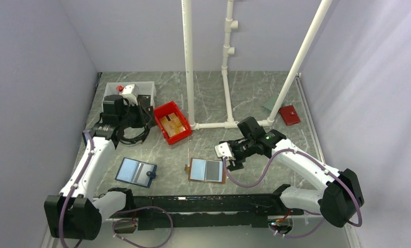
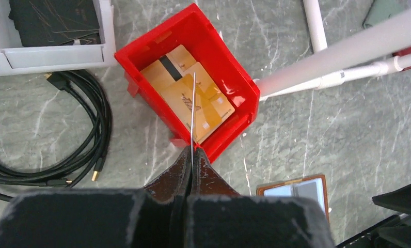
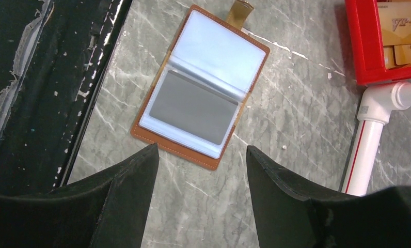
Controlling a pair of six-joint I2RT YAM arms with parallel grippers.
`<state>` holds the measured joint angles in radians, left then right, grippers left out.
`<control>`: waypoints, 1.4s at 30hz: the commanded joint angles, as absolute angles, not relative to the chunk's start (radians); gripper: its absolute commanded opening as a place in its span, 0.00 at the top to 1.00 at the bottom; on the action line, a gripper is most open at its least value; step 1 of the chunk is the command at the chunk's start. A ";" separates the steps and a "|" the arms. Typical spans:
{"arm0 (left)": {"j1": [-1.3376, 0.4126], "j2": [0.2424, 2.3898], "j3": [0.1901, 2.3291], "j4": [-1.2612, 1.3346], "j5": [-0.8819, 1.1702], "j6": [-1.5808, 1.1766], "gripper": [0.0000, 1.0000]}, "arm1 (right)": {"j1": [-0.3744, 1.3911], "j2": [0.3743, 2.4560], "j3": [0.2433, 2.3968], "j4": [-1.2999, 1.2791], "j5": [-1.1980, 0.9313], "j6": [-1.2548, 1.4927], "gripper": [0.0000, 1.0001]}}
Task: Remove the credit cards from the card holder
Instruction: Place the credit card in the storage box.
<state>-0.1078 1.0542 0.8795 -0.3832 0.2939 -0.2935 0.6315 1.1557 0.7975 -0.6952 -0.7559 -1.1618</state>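
Note:
The brown card holder (image 1: 207, 170) (image 2: 296, 188) (image 3: 201, 85) lies open on the marble table, showing one pale blue and one dark grey panel. My right gripper (image 1: 230, 160) (image 3: 201, 155) hovers open just beside its right edge, with nothing between the fingers. My left gripper (image 1: 141, 121) (image 2: 192, 152) is shut on a thin credit card (image 2: 192, 113), seen edge-on and held over the red bin (image 1: 159, 111) (image 2: 141, 57). Gold credit cards (image 1: 173, 123) (image 2: 214, 103) lie in that bin.
A white tray (image 1: 110, 88) and coiled black cables (image 1: 131, 135) sit at the left. A dark blue-edged folder (image 1: 136, 171) lies open near the front left. White PVC pipes (image 1: 226, 77) stand behind. A red wallet (image 1: 289, 114) lies at the back right. A black rail (image 1: 208, 204) spans the near edge.

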 commanded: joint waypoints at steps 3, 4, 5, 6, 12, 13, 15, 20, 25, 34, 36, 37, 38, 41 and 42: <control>-0.005 1.144 0.981 -0.322 0.445 -0.288 1.00 | 0.634 1.158 0.827 -0.683 -0.741 -1.183 0.34; 0.017 1.155 0.987 -0.317 0.454 -0.287 1.00 | 0.634 1.160 0.826 -0.684 -0.736 -1.184 0.34; 0.035 1.176 1.000 -0.312 0.469 -0.289 1.00 | 0.634 1.160 0.826 -0.683 -0.732 -1.183 0.34; 0.050 1.192 1.009 -0.306 0.484 -0.293 1.00 | 0.634 1.162 0.825 -0.681 -0.727 -1.181 0.34; 0.115 1.286 1.063 -0.293 0.574 -0.303 1.00 | 0.632 1.170 0.825 -0.677 -0.707 -1.180 0.34; 0.124 1.300 1.069 -0.289 0.588 -0.305 1.00 | 0.632 1.171 0.825 -0.677 -0.704 -1.178 0.34; 0.147 1.325 1.080 -0.275 0.609 -0.316 1.00 | 0.632 1.175 0.825 -0.676 -0.699 -1.178 0.34; 0.190 1.401 1.120 -0.266 0.657 -0.333 1.00 | 0.632 1.182 0.824 -0.673 -0.690 -1.177 0.34; 0.236 1.516 1.197 -0.279 0.727 -0.376 1.00 | 0.630 1.191 0.825 -0.673 -0.680 -1.174 0.34; 0.315 1.760 1.352 -0.273 0.925 -0.563 1.00 | 0.626 1.197 0.824 -0.671 -0.670 -1.173 0.34; 0.316 1.794 1.392 -0.306 0.916 -0.543 1.00 | 0.626 1.203 0.824 -0.671 -0.669 -1.173 0.34; 0.316 1.805 1.408 -0.317 0.906 -0.534 1.00 | 0.626 1.205 0.825 -0.672 -0.669 -1.174 0.34; 0.316 1.813 1.423 -0.326 0.896 -0.525 1.00 | 0.626 1.209 0.825 -0.672 -0.669 -1.174 0.34; 0.316 1.845 1.486 -0.381 0.856 -0.473 1.00 | 0.626 1.217 0.827 -0.673 -0.667 -1.174 0.34; 0.314 1.856 1.507 -0.405 0.847 -0.456 1.00 | 0.626 1.217 0.827 -0.673 -0.667 -1.174 0.34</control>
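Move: The left hand holds the credit card. The right compartment of the storage box, with the black cards in it, lies about 16 cm ahead of that hand, 8 cm to its left and 15 cm below. The red bin is roughly 7 cm ahead and 7 cm right, the coiled cable some 13 cm left and 2 cm ahead, both low on the table. From the right hand, that compartment is about 35 cm ahead and 46 cm left. Still pinching the credit card, the left hand carries it forward about 15 cm and left nearly 10 cm, away from beside the red bin to over the storage box, sinking some 3 cm, mostly towards the end. The wrist rolls its left side down by about 30 degrees, leaving the fingers pointing more to the right. The open, empty right hand eases down 2 cm and slightly forward. ##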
